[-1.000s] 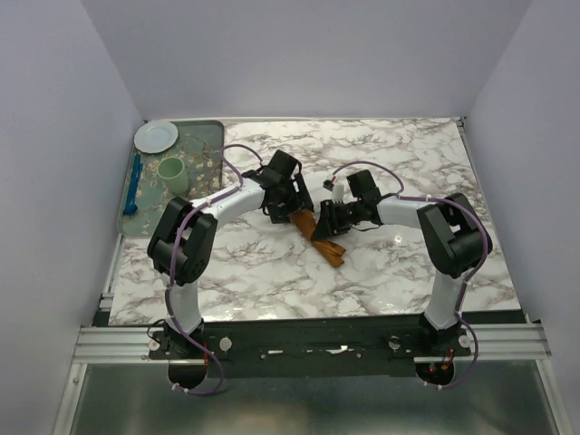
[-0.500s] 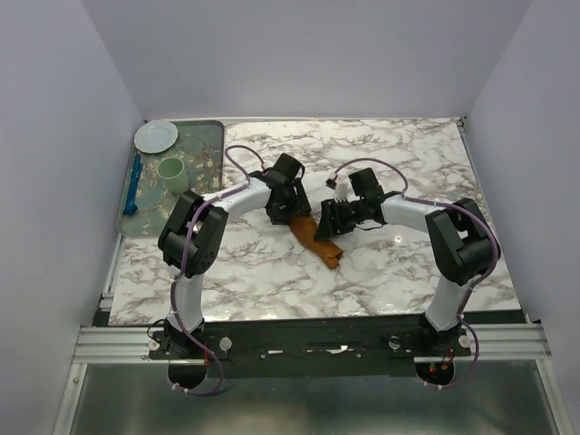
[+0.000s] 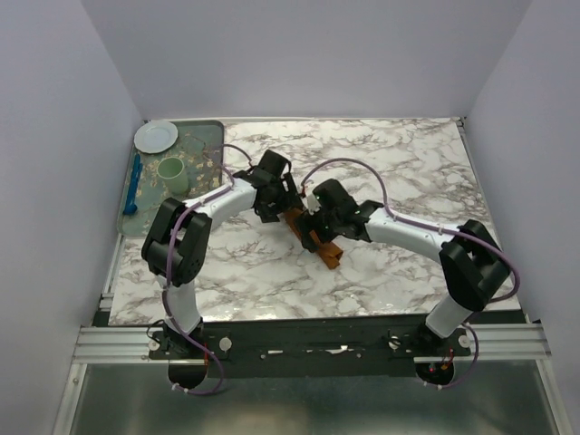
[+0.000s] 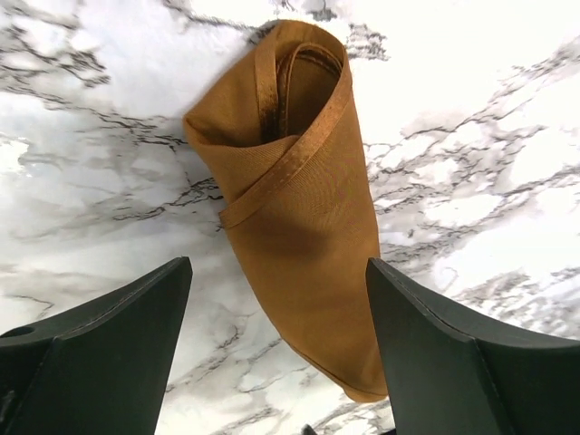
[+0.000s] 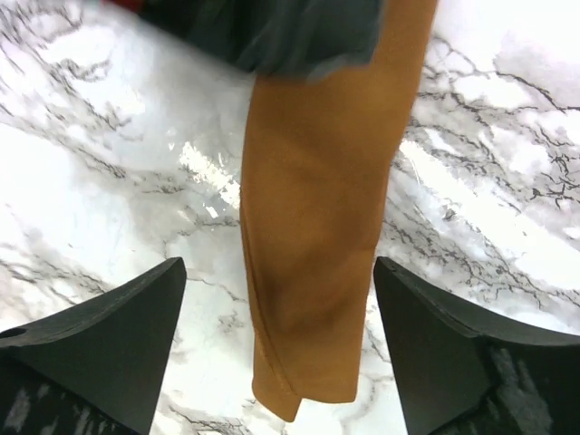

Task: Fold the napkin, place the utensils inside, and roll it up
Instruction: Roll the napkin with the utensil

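The rust-orange napkin (image 3: pixel 332 253) lies rolled into a narrow tube on the marble table (image 3: pixel 408 163), running diagonally at its middle. In the left wrist view the napkin (image 4: pixel 299 199) shows its open spiral end at the top. My left gripper (image 4: pixel 277 272) hangs open over it, one finger on either side, and sits at the roll's far end (image 3: pixel 275 194). My right gripper (image 5: pixel 279 267) is also open, straddling the nearer stretch of the napkin (image 5: pixel 317 227) without touching it, just right of the left one (image 3: pixel 314 227). The utensils are not visible in the napkin.
A green tray (image 3: pixel 207 143) at the back left holds a white plate (image 3: pixel 156 136), a pale green cup (image 3: pixel 172 170) and a blue utensil (image 3: pixel 134 184). Lilac walls close in the table on three sides. A dark blurred part of the left gripper (image 5: pixel 272 36) crosses the right wrist view.
The right gripper has turned above the napkin roll and its jaws have spread wide. The left gripper has shifted a little toward the back left. The roll has stayed put.
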Action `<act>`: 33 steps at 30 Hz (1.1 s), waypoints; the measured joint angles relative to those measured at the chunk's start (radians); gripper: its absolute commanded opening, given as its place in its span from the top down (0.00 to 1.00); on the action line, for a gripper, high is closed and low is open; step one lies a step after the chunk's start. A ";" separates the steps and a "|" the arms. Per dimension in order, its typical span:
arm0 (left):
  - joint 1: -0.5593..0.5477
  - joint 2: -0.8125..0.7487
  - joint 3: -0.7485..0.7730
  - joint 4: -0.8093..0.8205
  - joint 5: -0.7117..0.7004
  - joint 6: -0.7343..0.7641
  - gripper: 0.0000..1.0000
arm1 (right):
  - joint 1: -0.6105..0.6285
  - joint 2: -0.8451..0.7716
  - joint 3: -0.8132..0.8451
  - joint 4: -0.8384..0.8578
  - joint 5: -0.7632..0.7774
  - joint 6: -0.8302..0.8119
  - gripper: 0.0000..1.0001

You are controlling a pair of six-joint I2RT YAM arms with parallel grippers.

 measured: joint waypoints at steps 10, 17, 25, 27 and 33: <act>0.081 -0.038 -0.060 0.033 0.101 -0.001 0.14 | 0.183 0.142 0.086 -0.080 0.361 -0.074 0.08; 0.078 -0.027 -0.068 0.048 0.130 -0.008 0.15 | 0.185 0.189 0.114 -0.101 0.439 -0.082 0.22; 0.078 -0.018 -0.068 0.062 0.144 -0.011 0.15 | 0.188 0.195 0.114 -0.102 0.456 -0.072 0.49; 0.078 -0.015 -0.068 0.063 0.147 -0.011 0.15 | 0.188 0.195 0.113 -0.102 0.452 -0.063 0.50; 0.078 -0.006 -0.067 0.066 0.149 -0.010 0.15 | 0.177 0.195 0.095 -0.067 0.404 -0.041 0.57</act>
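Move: The rolled napkin's middle lies almost straight under the right gripper, about 1 cm back and 5 cm down. The roll runs from its open far end, some 7 cm ahead and 6 cm left, to its near end, roughly 5 cm back and 5 cm right. The green cup stands well off, about 15 cm ahead and 34 cm left. From the left gripper the napkin's middle is some 8 cm back, 7 cm right and 4 cm below. Bring the right gripper about 4.5 cm down onto the middle of the napkin roll, fingers wide open, while swinging the wrist some 25 degrees so that its left-leaning fingers point more nearly straight down. Once low, close to about half opening and pinch the roll from both sides. Hold the left gripper open over the far end, shifting only a centimetre or two to the right and easing partly back. ##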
